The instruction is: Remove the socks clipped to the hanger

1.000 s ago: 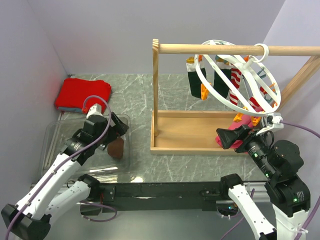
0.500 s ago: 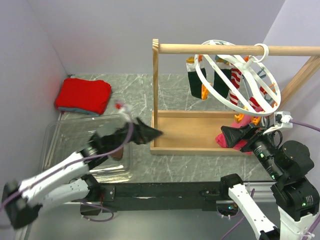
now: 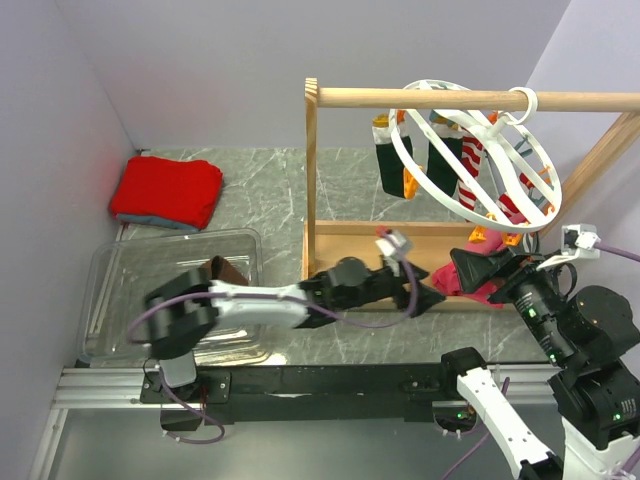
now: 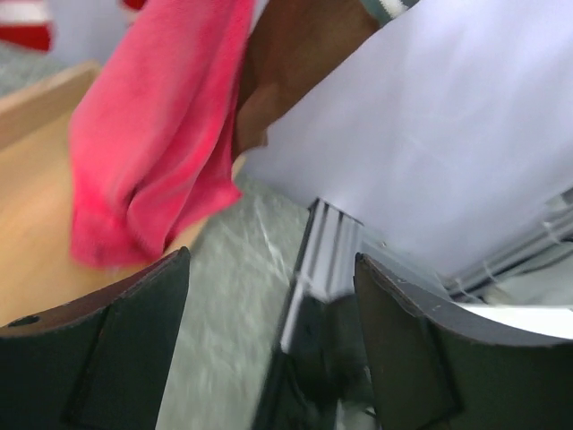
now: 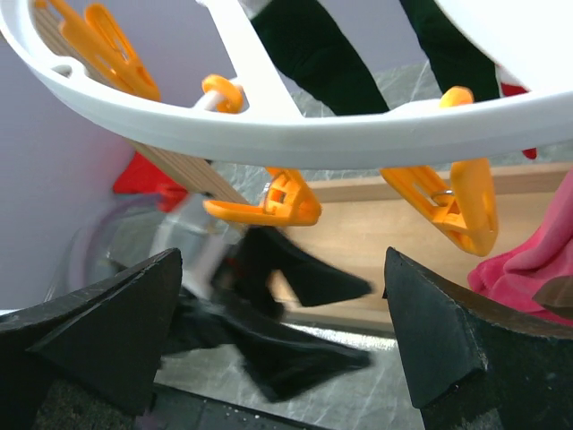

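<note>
The white ring hanger (image 3: 478, 150) hangs by its hook from the wooden rail (image 3: 420, 98). Dark green socks (image 3: 390, 160) and red-and-white striped socks (image 3: 470, 165) are clipped to it. In the right wrist view the ring (image 5: 313, 134) crosses the top, with orange clips (image 5: 269, 206) and dark green socks (image 5: 313, 54). My left gripper (image 3: 428, 296) is open and empty, reaching low along the frame's front towards the pink cloth (image 3: 482, 270). My right gripper (image 3: 455, 272) is open and empty, just below the ring's near rim. A brown-ended sock (image 3: 225, 270) lies in the clear tub (image 3: 110, 270).
The wooden frame's base (image 3: 360, 255) lies under the hanger, with an upright post (image 3: 311, 180) at its left. The pink cloth (image 4: 152, 152) hangs from the ring above the base, close ahead of the left fingers. A folded red cloth (image 3: 165, 190) lies at the back left.
My left arm has swung from over the clear tub far to the right, along the frame's front, and shows blurred below the ring. The right gripper has shifted only slightly.
</note>
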Motion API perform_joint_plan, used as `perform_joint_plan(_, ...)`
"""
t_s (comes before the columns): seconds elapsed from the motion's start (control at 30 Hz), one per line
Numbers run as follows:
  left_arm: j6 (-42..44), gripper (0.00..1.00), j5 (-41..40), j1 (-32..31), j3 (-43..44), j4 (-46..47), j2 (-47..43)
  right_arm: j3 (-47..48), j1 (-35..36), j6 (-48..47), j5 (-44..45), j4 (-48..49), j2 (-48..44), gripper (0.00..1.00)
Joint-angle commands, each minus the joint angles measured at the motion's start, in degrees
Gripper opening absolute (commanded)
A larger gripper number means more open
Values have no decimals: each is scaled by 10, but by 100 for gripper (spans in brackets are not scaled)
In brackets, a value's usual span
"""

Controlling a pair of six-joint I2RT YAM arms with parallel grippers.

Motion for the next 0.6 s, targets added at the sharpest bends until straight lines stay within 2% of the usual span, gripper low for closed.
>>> perform_joint_plan(0.0, 91, 78, 19, -8, 125, 104, 106, 28, -3, -16, 23, -8, -2, 100)
perform_joint_plan(0.07, 103, 77, 29, -10, 170, 125, 154, 35, -3, -20, 26, -12, 0, 100)
perform_joint_plan(0.33, 171, 82, 33, -25, 260, 237, 278, 34, -3, -16, -7, -11, -13, 100)
perform_joint_plan(0.53, 181, 81, -6, -34, 363, 207, 351, 31, -3, -12, -6, -12, -26, 100)
perform_joint_plan(0.57, 178, 76, -17, -34, 381, 213, 370, 30, -2, -11, -8, -12, -28, 100)
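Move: The brown sock still hanging from the hanger is some 18 cm to the left gripper's right, about 4 cm ahead and 5 cm above it. The pink sock hangs nearer, roughly 12 cm right and 8 cm ahead, about level with the gripper. From the right gripper the brown sock is about 7 cm right, 3 cm ahead and 9 cm below; the orange clip on the rim is about 5 cm ahead and 4 cm right, at its height. The left hand, open and with its fingers pointing right, sweeps about 13 cm to the right beneath the hanger's rim towards the hanging brown sock, easing some 2 cm forward and slowing after the first rush, while the wrist rolls about 20 degrees around the fingers and the fingertips tilt a little up. The right hand stays fully open near the clips and eases back just under 2 cm and up about 1 cm; neither gripper closes on anything. ##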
